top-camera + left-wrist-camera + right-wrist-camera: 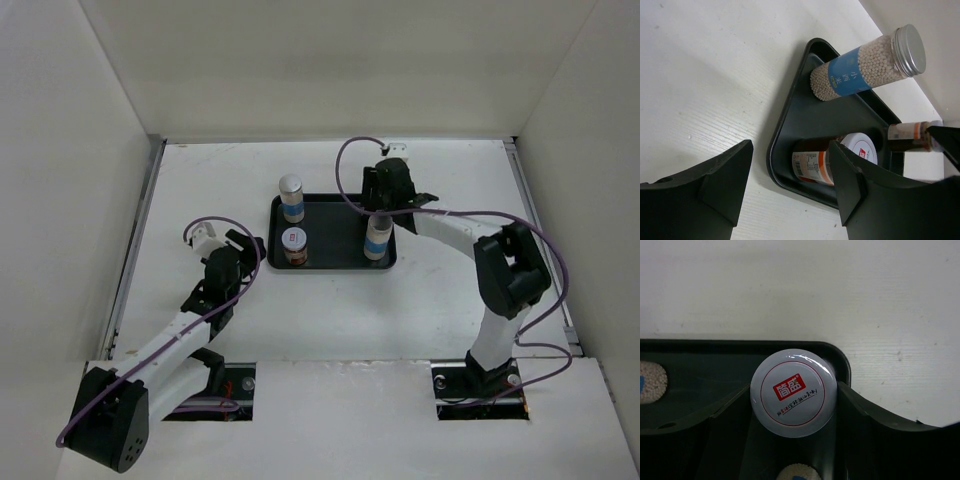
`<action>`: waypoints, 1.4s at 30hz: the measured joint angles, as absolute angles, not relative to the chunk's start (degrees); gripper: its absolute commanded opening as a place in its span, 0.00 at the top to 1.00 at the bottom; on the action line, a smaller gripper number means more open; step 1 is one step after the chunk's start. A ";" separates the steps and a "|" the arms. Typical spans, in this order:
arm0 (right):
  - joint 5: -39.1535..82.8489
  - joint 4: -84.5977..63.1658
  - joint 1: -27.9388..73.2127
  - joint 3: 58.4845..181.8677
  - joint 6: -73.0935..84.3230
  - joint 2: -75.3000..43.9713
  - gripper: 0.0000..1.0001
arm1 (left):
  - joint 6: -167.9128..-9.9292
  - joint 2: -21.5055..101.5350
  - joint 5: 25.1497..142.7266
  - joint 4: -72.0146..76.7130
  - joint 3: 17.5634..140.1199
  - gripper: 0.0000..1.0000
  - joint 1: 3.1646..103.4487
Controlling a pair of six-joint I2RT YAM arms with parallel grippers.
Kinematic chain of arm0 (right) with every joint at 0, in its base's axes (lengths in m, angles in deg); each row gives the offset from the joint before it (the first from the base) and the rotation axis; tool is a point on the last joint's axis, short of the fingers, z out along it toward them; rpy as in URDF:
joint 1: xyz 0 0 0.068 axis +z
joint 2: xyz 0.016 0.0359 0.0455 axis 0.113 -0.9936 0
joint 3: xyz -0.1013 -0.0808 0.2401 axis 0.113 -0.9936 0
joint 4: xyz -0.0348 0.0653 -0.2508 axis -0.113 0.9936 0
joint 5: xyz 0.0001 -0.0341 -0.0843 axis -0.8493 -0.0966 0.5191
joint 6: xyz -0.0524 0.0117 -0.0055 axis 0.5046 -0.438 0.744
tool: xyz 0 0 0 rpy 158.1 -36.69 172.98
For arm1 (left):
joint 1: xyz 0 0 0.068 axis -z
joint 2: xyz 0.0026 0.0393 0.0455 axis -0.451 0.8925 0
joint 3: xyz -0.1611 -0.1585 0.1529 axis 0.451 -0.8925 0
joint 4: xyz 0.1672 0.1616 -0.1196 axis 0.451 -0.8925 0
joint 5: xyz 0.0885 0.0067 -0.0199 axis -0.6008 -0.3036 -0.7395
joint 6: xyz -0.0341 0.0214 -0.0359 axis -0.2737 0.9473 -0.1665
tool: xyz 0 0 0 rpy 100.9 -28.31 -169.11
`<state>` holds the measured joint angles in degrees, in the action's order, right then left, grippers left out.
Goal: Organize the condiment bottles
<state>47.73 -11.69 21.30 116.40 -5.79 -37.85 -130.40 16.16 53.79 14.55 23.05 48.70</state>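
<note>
A black tray holds the condiment bottles. A tall grey-capped bottle with a blue label stands at its far left, also in the left wrist view. A short brown jar with a red-white lid stands at the near left. A second tall bottle stands at the near right. My right gripper is closed on the second short jar's lid at the tray's far right corner. My left gripper is open and empty over the table, just left of the tray.
White walls enclose the table on three sides. The tray's raised rim lies right beside the held jar. The right arm's purple cable loops above the tray's far edge.
</note>
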 measured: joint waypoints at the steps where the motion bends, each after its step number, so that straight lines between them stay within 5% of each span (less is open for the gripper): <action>1: 47.49 -11.37 21.63 116.40 -5.79 -38.61 0.37 | -130.40 16.16 53.68 14.57 23.05 0.39 48.70; 9: 47.03 -12.37 22.98 117.62 -6.42 -39.97 0.00 | -130.27 16.16 53.42 14.51 23.05 0.33 48.57; 13: 47.05 -12.90 22.96 117.71 -6.51 -37.45 0.00 | -130.07 16.16 53.42 14.51 23.05 0.18 48.59; 15: 47.40 -13.09 22.96 117.64 -6.58 -34.83 0.00 | -129.52 16.16 53.37 14.27 23.12 0.00 48.59; 26: 63.97 -31.63 22.02 90.04 -13.35 -4.27 0.00 | -126.57 13.89 51.80 5.61 29.48 0.00 47.17; 33: 70.98 -30.80 21.54 71.09 -18.79 -2.74 0.00 | -127.80 17.21 52.87 -4.46 29.50 0.00 40.54; 42: 72.89 -36.09 23.51 69.47 -22.09 -3.86 0.00 | -128.08 20.33 53.59 -12.60 31.99 0.00 38.93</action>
<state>72.89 -36.09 23.51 69.47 -22.09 -3.86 -128.08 20.33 53.59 -12.60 31.99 38.93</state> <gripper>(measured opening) 0.999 0.997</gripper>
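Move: The right hand still holds the label-lidded jar over the tray's far right corner; its empty spot lies straight below by roughly 7 cm and 1 cm to the left. The near right bead bottle stands about 9 cm back, level sideways; the other bead bottle is some 22 cm left and level ahead, and the other jar about 20 cm left and 10 back. From the left hand, that corner is some 33 cm right, 12 ahead and 5 below. The right hand's fingers keep the jar pinched, lower it about 2 cm with a slight shift left, then open wide and let go. That hand lifts some 15 cm, swings right and back clear of the tray and sinks again beside it, turning about 25 degrees clockwise. The left hand opens fully and, after a small rise, shifts 6 cm left away from the tray, sinking and tipping down. ##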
